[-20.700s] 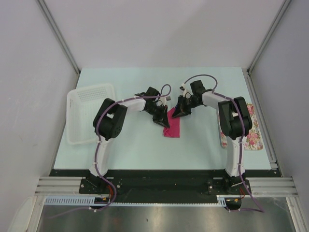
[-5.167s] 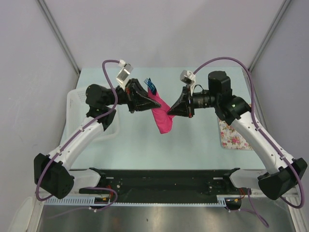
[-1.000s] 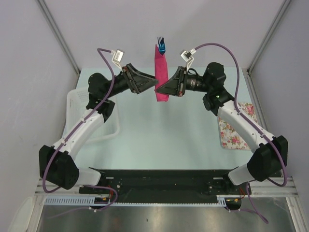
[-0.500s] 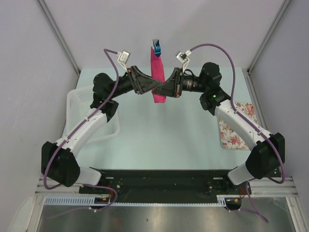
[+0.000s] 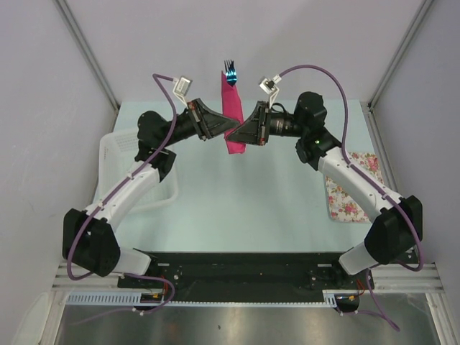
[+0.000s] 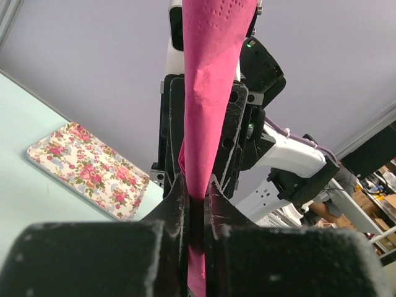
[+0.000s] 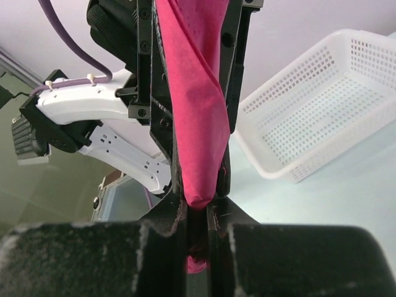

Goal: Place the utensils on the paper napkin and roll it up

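Observation:
The pink paper napkin [image 5: 232, 108] is rolled into a slim tube and held upright in the air above the far part of the table. The dark blue tips of the utensils [image 5: 230, 72] stick out of its top; the rest of them is hidden inside. My left gripper [image 5: 228, 132] is shut on the roll's lower part from the left, and my right gripper [image 5: 239, 134] is shut on it from the right. In the left wrist view the napkin [image 6: 210, 80] rises from my left gripper [image 6: 197, 193]. In the right wrist view the napkin [image 7: 195, 111] is pinched by my right gripper [image 7: 198, 207].
A white basket [image 5: 136, 172] stands at the table's left edge, also seen as the basket [image 7: 315, 117] in the right wrist view. A floral tray [image 5: 356, 194] lies at the right, seen again as the tray [image 6: 86, 176] left of the roll in the left wrist view.
My left gripper was only reaching for the roll a second ago and is now shut on it. Both arms and the roll have risen high above the table, the roll now upright.

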Controlling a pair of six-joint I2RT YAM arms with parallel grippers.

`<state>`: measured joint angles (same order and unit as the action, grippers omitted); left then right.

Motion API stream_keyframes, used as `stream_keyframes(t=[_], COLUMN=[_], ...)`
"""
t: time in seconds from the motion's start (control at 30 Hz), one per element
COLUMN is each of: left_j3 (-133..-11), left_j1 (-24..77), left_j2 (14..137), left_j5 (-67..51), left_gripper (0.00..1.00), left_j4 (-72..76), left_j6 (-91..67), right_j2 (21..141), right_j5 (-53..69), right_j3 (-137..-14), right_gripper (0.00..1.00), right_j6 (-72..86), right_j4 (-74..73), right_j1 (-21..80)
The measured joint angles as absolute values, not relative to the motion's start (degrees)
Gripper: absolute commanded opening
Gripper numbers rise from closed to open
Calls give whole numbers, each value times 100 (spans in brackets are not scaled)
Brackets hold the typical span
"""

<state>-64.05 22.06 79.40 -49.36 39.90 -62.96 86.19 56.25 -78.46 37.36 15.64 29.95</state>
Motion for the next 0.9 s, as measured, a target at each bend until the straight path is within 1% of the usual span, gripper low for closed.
stream_keyframes(t=[0.03,0.07,0.1,0.13,0.2,0.23,0.27,0.3,0.4,0.6,0.73,0.83,0.9], left_j3=[-6386,-6368,-6355,-6346,-6344,-6342,-6320,-6257,-5948,-5776,-5778,-5784,-5793], left_j1=[2176,2143,2104,2047,1890,1780,1658,1522,1074,-320,-1406,-1935,-2119], left_j2=[7937,7931,7922,7907,7872,7839,7797,7728,7439,7113,7188,7452,7752], left_j5=[-4963,-4987,-5009,-5013,-4974,-4956,-4945,-4945,-4965,-5170,-5142,-5083,-4982], left_gripper=[0,0,0,0,0,0,0,0,0,0,0,0,0], left_j4=[3994,3977,3935,3760,3328,3022,2749,2515,1852,-16,-1347,-1977,-2329], left_j6=[-6292,-6278,-6241,-6171,-5981,-5826,-5680,-5537,-5172,-3837,-2698,-2047,-1673], right_j2=[8637,8659,8683,8705,8705,8705,8705,8705,8705,8705,8722,8759,8792], right_j5=[5607,5579,5557,5551,5542,5531,5505,5483,5443,5398,5382,5382,5384], right_j3=[-7859,-7881,-7905,-7931,-7968,-8003,-8038,-8066,-8110,-8114,-8114,-8114,-8114], right_gripper=[31,43,52,70,85,95,98,100,100,100,100,100,100], right_j6=[3699,3660,3614,3485,3326,3218,3111,3015,2775,2425,2270,2204,2178], right_j4=[1522,1481,1420,1358,1214,1100,1004,884,607,93,-150,-274,-322], right_j1=[3009,3020,3024,3037,3050,3044,3035,3020,2941,2700,2596,2561,2532])
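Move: The napkin roll is pinched by both my hands, slanting forward and up. Its middle is some 2 cm ahead of my left fingers and 1 cm above them, with the fork head about 8 cm ahead and 8 cm up. From my right fingers the roll's middle is 4 cm ahead, 3 cm up and 1 cm to the right. The white basket's middle lies from my left hand about 33 cm left, 12 cm ahead and 37 cm down; from my right hand some 32 cm left, 14 cm ahead and 34 cm down. I open my right fingers wide and let the roll go, then ease that hand about 5 cm down, a little forward and to the right. Keeping my pinch on the roll, I swing my left hand some 27 cm left and 22 cm down, slightly forward, to over the white basket, turning it about 35 degrees counter-clockwise as the fingers tip from slightly upward to downward. ##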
